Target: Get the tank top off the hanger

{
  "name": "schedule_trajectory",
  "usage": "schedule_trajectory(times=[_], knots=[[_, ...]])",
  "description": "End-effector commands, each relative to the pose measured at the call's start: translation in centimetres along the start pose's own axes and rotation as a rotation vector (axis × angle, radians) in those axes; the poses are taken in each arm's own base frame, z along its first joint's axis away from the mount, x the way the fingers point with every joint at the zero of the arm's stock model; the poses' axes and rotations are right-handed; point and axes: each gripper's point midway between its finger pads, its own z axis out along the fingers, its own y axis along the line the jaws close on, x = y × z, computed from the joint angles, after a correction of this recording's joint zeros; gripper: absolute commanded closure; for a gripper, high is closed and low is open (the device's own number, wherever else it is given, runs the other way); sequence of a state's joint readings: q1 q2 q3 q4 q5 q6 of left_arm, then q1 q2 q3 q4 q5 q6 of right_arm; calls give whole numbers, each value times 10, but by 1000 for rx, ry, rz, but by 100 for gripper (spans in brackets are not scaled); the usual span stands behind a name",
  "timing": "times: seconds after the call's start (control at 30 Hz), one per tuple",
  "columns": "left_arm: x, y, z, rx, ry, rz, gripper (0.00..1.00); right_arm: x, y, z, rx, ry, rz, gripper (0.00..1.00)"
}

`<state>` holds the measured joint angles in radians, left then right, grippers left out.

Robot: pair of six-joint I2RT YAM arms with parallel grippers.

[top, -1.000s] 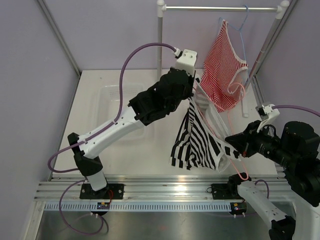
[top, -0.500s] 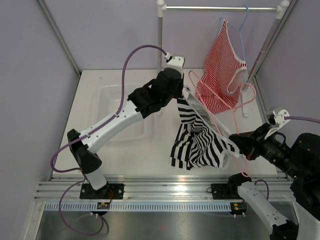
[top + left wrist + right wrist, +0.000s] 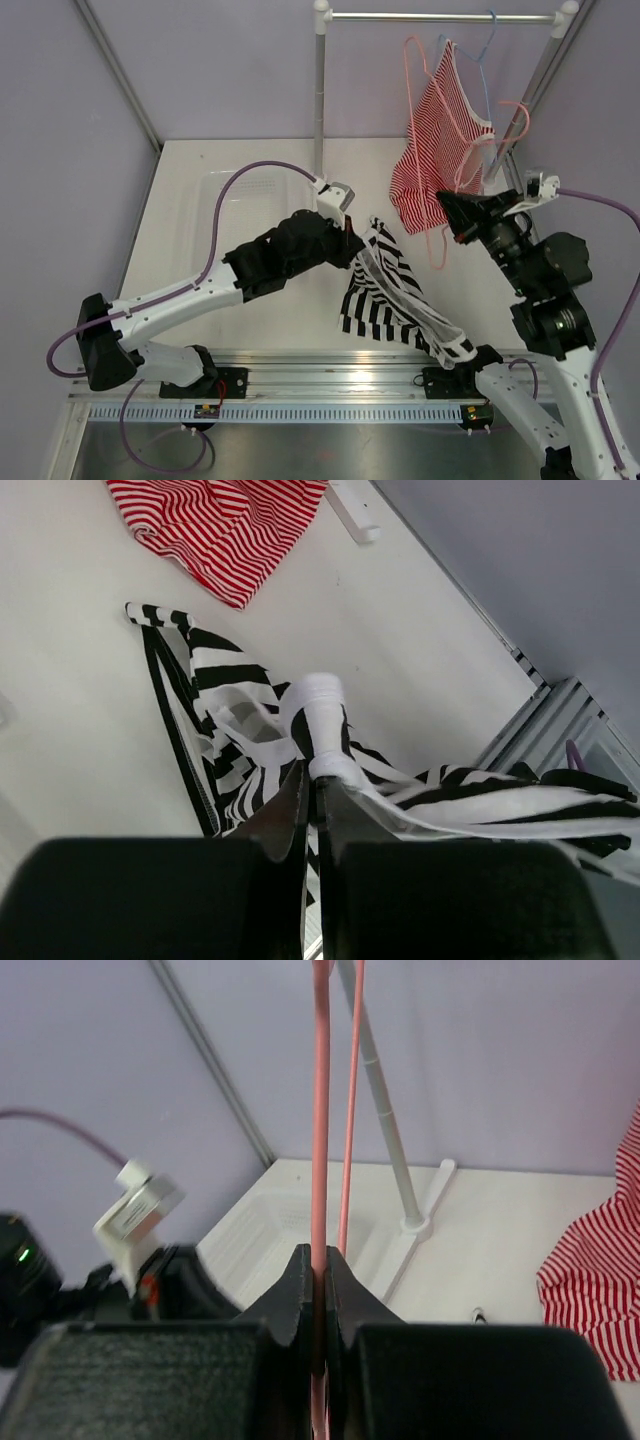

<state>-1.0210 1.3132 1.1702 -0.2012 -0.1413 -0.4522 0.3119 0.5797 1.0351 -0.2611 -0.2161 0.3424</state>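
Observation:
The black-and-white striped tank top (image 3: 385, 295) hangs from my left gripper (image 3: 358, 240) and drapes down to the table's front edge. In the left wrist view my left gripper (image 3: 318, 775) is shut on a white-trimmed strap of the tank top (image 3: 230, 680). My right gripper (image 3: 447, 203) holds the thin pink hanger (image 3: 408, 60) up in front of the rack, apart from the tank top. In the right wrist view my right gripper (image 3: 318, 1255) is shut on the hanger's wire (image 3: 321, 1110).
A red-and-white striped top (image 3: 445, 140) hangs on a light-blue hanger (image 3: 485, 40) from the rack's rail (image 3: 440, 16). The rack's post (image 3: 320, 100) stands at the back. A clear tray (image 3: 215, 195) lies on the table's left side.
My right gripper has swung the pink hanger up and back toward the rack. My left gripper has dropped toward the table with the tank top, which has slid off the hanger.

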Motion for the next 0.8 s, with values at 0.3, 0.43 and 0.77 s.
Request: schedule_trajectory(times=[0.3,0.43,0.77], knots=[[23,48,-8,-236,16,-53,68,6,-73,53,414,232,-5,100],[28,45,-23,-220,39,-47,1,-11,-83,69,450,257,-110,100],[23,57,-95,-254,6,-22,1,-21,-119,177,472,399,-235,100]])
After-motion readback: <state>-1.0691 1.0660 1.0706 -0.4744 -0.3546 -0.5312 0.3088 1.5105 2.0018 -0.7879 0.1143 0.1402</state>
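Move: The bare rack rod lies about 26 cm ahead of the right gripper and 17 cm above it. The hanging red-striped top is some 20 cm ahead, 6 cm right and 12 cm lower, and its blue hanger 25 cm ahead, 10 cm right and 8 cm higher. The tabletop spot for the held black-striped tank top lies 5 cm ahead, 7 cm right and 26 cm below the left gripper; the white basket is 25 cm ahead, 28 cm left. Lower the left gripper about 6 cm while easing it left, open it wide to let go of the tank top's white-trimmed edge, then draw it away left and up. Meanwhile keep the right gripper pinched on the empty pink hanger and carry it some 19 cm forward to the rod, dipping midway, tipping the fingers down and turning clockwise. ##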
